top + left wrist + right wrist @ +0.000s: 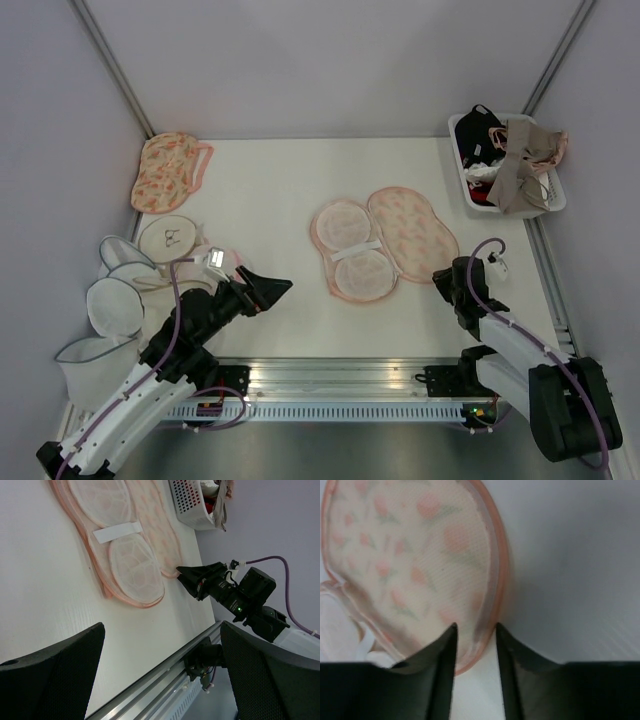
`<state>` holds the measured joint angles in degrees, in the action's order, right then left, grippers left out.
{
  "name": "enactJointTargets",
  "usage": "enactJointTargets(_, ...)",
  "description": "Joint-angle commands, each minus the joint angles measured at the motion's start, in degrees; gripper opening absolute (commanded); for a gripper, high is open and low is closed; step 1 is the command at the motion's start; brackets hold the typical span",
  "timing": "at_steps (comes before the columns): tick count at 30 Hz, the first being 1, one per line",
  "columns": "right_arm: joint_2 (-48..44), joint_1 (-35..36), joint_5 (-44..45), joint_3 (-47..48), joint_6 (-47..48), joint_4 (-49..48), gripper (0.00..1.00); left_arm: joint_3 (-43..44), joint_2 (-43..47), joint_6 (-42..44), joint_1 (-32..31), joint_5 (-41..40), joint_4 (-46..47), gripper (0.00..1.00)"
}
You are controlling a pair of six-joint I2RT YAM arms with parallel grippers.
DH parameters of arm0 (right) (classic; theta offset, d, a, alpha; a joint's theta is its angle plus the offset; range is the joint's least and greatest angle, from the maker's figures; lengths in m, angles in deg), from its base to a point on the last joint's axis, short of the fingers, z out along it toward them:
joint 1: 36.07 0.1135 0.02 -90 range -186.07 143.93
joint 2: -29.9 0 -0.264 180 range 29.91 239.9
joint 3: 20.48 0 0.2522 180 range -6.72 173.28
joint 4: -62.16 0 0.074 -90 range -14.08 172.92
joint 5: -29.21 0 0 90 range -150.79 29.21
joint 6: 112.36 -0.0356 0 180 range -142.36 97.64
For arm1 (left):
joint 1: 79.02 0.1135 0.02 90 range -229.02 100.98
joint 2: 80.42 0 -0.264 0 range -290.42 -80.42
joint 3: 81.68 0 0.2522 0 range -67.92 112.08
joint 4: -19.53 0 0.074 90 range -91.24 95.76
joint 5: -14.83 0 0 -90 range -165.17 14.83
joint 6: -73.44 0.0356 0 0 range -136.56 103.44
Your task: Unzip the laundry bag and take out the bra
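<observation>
The laundry bag (385, 240) lies unzipped and spread flat at the table's centre, with the floral half on the right and the empty mesh-cup half with a white strap on the left. It also shows in the left wrist view (130, 555). The tan-beige bra (520, 165) hangs over the white basket (553, 203) at the back right. My right gripper (443, 278) is low at the bag's near right edge. In the right wrist view it (475, 627) is closing, with the bag's pink rim (487, 605) between the fingers. My left gripper (268, 290) is open and empty, left of the bag.
A second, closed floral pouch (170, 172) lies at the back left. Several white round mesh bags (115, 300) are piled at the near left beside my left arm. The basket also holds a black garment (475, 128). A metal rail (340, 375) runs along the near edge.
</observation>
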<state>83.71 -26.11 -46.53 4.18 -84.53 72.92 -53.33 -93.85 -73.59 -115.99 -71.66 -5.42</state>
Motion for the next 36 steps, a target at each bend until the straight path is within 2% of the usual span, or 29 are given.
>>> enactJointTargets(1, 4.37, -0.20, 2.52, -0.26, -1.46, -5.52, 0.32, 0.09, 0.95, -1.76, 0.14, 0.01, -1.12, 1.00)
enactJointTargets(2, 5.08, -0.20, 2.61, 0.61, -0.85, -5.78, 0.24, 0.26, 1.21, -1.76, 0.14, 0.01, -1.30, 1.00)
enactJointTargets(4, 6.84, -0.20, 1.65, 1.32, 0.03, -6.31, 0.20, 0.44, 1.74, -1.76, 0.14, -0.17, -2.18, 1.00)
enactJointTargets(5, 7.02, -0.20, 1.12, 1.76, 1.34, -6.92, 0.03, 0.44, 2.26, -1.68, 0.14, -0.17, -2.53, 1.00)
enactJointTargets(6, 6.32, -0.29, -0.27, 1.93, 2.13, -7.19, 0.00, 0.61, 2.53, -1.76, 0.14, -0.34, -2.71, 1.00)
enactJointTargets(11, -2.80, -0.20, -4.06, 2.63, 10.30, -8.77, 0.00, 1.49, 3.85, -1.76, 0.14, -0.69, -4.11, 1.00)
enactJointTargets(12, -6.57, -0.11, -4.94, 3.16, 14.93, -9.12, 0.00, 1.58, 4.11, -1.68, 0.14, -0.70, -4.20, 1.00)
enactJointTargets(16, -10.39, 0.50, -13.09, 6.67, 26.91, -13.16, 0.01, 1.85, 4.38, -1.59, 0.06, -1.05, -4.38, 1.00)
enactJointTargets(17, -9.69, 0.42, -20.25, 8.16, 29.19, -17.26, 0.00, 1.85, 4.29, -1.67, 0.14, -1.40, -4.29, 1.00)
enactJointTargets(19, -3.38, 0.50, -30.12, 11.15, 33.75, -20.36, 0.00, 1.93, 4.12, -1.67, 0.14, -1.49, -4.20, 1.00)
enactJointTargets(20, -0.22, 0.50, -39.83, 15.43, 34.74, -21.50, 0.00, 2.02, 4.11, -1.85, 0.14, -1.49, -4.29, 1.00)
enactJointTargets(22, 8.49, 2.34, -45.09, 19.32, 39.02, -21.78, 0.00, 2.02, 4.03, -1.94, 0.14, -1.40, -4.20, 1.00)
enactJointTargets(25, 15.62, 9.80, -46.51, 25.39, 46.77, -18.19, 0.00, 1.76, 4.29, -2.20, 0.14, -1.49, -4.38, 1.00)
enactJointTargets(27, 19.04, 15.95, -46.96, 29.17, 55.46, -14.33, 0.00, 1.67, 4.64, -2.47, 0.14, -1.49, -4.73, 1.00)
enactJointTargets(29, 22.73, 22.78, -47.83, 33.46, 63.70, -5.64, 0.00, 1.23, 5.25, -2.82, 0.14, -1.66, -4.90, 1.00)
enactJointTargets(31, 25.73, 26.59, -50.82, 35.68, 67.25, 2.25, 0.00, 0.97, 5.69, -3.08, 0.14, -1.93, -4.99, 1.00)
enactJointTargets(34, 31.79, 32.92, -50.66, 40.07, 72.27, 12.72, 0.00, 0.97, 6.49, -3.17, 0.14, -2.72, -5.60, 1.00)
enactJointTargets(36, 35.13, 36.53, -48.99, 40.69, 72.98, 15.56, 0.00, 1.06, 6.93, -3.17, 0.14, -3.07, -6.22, 1.00)
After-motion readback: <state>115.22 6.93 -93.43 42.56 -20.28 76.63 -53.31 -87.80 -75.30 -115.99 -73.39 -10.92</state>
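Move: The near right edge of the laundry bag's open flap lies between the right fingertips, about 1 cm ahead and 1 cm below. Seen from that hand, the near mesh cup is some 20 cm to the left and about level, the far mesh cup roughly 26 cm left and 15 cm ahead, both lying low on the table. From the left hand the flap edge is about 10 cm ahead, 42 cm to the right and 16 cm below. The half-open right fingers shut on the flap's edge while dipping about a centimetre, then the hand lifts this edge roughly 15 cm, drifting forward as it rises. Keeping the pinch, it sweeps it about 30 cm left over the cup half, the hand turning about 105 degrees counter-clockwise, and finishes by drawing back towards the base and sinking to some 9 cm above its starting height. ##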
